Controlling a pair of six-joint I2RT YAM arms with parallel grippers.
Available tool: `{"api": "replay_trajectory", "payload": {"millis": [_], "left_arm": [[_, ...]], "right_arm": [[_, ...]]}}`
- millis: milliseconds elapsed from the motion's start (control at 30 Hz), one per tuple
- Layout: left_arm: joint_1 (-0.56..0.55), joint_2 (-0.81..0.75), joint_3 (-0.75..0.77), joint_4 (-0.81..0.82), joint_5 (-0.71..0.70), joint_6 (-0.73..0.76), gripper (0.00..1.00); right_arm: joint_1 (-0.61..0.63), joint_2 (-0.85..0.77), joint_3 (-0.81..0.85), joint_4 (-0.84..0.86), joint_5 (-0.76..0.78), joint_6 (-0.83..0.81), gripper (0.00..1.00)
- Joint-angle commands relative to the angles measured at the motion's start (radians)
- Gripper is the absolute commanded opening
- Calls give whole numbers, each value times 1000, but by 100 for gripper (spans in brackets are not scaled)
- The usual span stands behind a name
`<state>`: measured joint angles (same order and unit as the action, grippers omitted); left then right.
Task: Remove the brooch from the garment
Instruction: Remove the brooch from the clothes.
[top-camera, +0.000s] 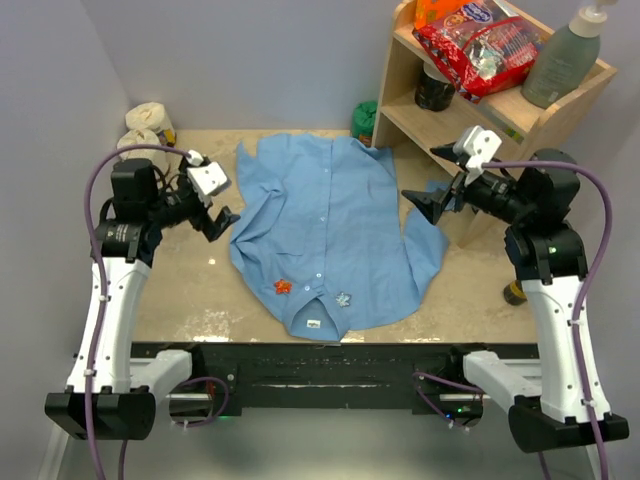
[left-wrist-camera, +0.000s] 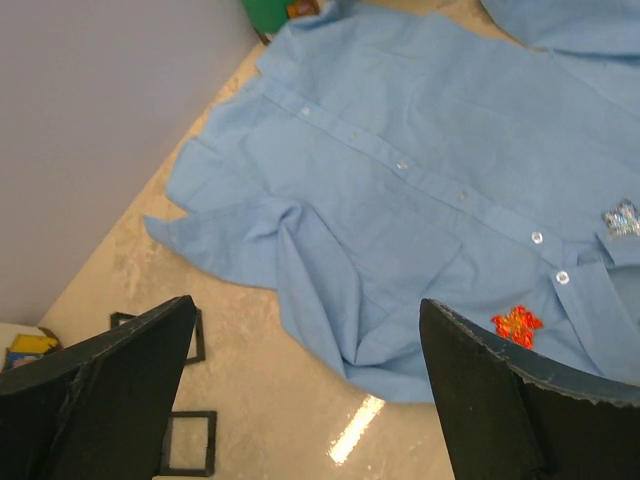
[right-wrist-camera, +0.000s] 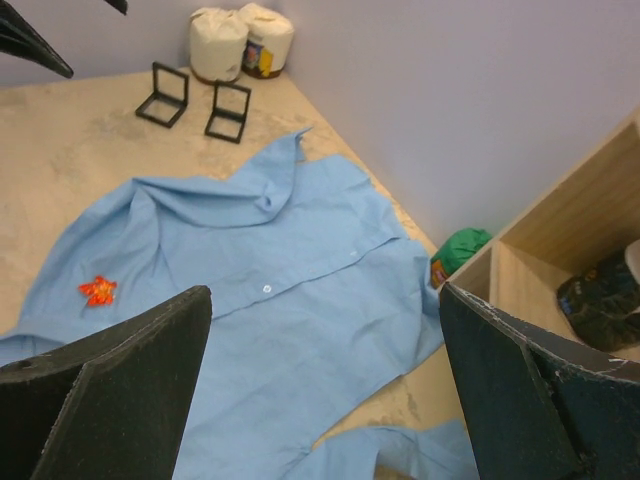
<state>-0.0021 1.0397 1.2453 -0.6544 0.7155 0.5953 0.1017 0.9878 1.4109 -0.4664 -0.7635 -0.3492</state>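
The garment (top-camera: 320, 220), a light-blue button-up shirt, lies flat in the middle of the table with its collar and white label toward the near edge. An orange-red brooch (top-camera: 283, 287) sits on the fabric left of the collar, and a silvery brooch (top-camera: 344, 298) sits to its right. My left gripper (top-camera: 215, 215) hovers open over the table just left of the shirt. My right gripper (top-camera: 432, 180) hangs open above the shirt's right side. The left wrist view shows the garment (left-wrist-camera: 400, 200), the orange-red brooch (left-wrist-camera: 516, 323) and the silvery brooch (left-wrist-camera: 622, 217) beyond my left gripper (left-wrist-camera: 306, 330). In the right wrist view my right gripper (right-wrist-camera: 325, 300) frames the garment (right-wrist-camera: 280, 330), with the orange-red brooch (right-wrist-camera: 98, 290) far left.
A wooden shelf (top-camera: 470, 110) stands at the back right, holding a red snack bag (top-camera: 480, 45), a grey pump bottle (top-camera: 565, 60) and a dark jar (top-camera: 435, 90). A green packet (top-camera: 365, 118) lies beside it. White rolls (top-camera: 150, 125) and two black square frames (right-wrist-camera: 170, 95) sit at the back left.
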Motion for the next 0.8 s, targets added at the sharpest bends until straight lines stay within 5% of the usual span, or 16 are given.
{"api": "replay_trajectory", "payload": {"millis": [0,300,767], "left_arm": [[-2,-26,-102,-128,52,182,100],[-108,-15,-308,-192,22,314,100],[-279,118,-477,79,-63,192,100]], "right_arm": [[0,-3,-68,-34,-95,-74,99],[12,-18,-225,34,-86,-60,99],[12,-47,-303,26,-34,-93,99]]}}
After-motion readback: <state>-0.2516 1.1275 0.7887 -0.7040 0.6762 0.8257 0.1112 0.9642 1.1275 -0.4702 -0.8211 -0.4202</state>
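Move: The red brooch lies about 12 cm to the right of the left hand, roughly 6 cm back towards the base and some 30 cm below. The silver brooch is a further 15 cm to the right of the red one and 3 cm nearer the base; the collar's middle lies some 8 cm right and 8 cm back of the red one. From the right hand the red brooch is about 28 cm left, 4 cm back and 43 cm down. Heading for the red brooch, the open left hand swoops down about 21 cm, drawing back some 8 cm and drifting right, its fingers tipping more steeply down and swinging clockwise, roughly 30 degrees in all. It slows near the end, still short of the cloth. The right hand sinks about 11 cm, open, dipping slightly and easing off after the midpoint. ##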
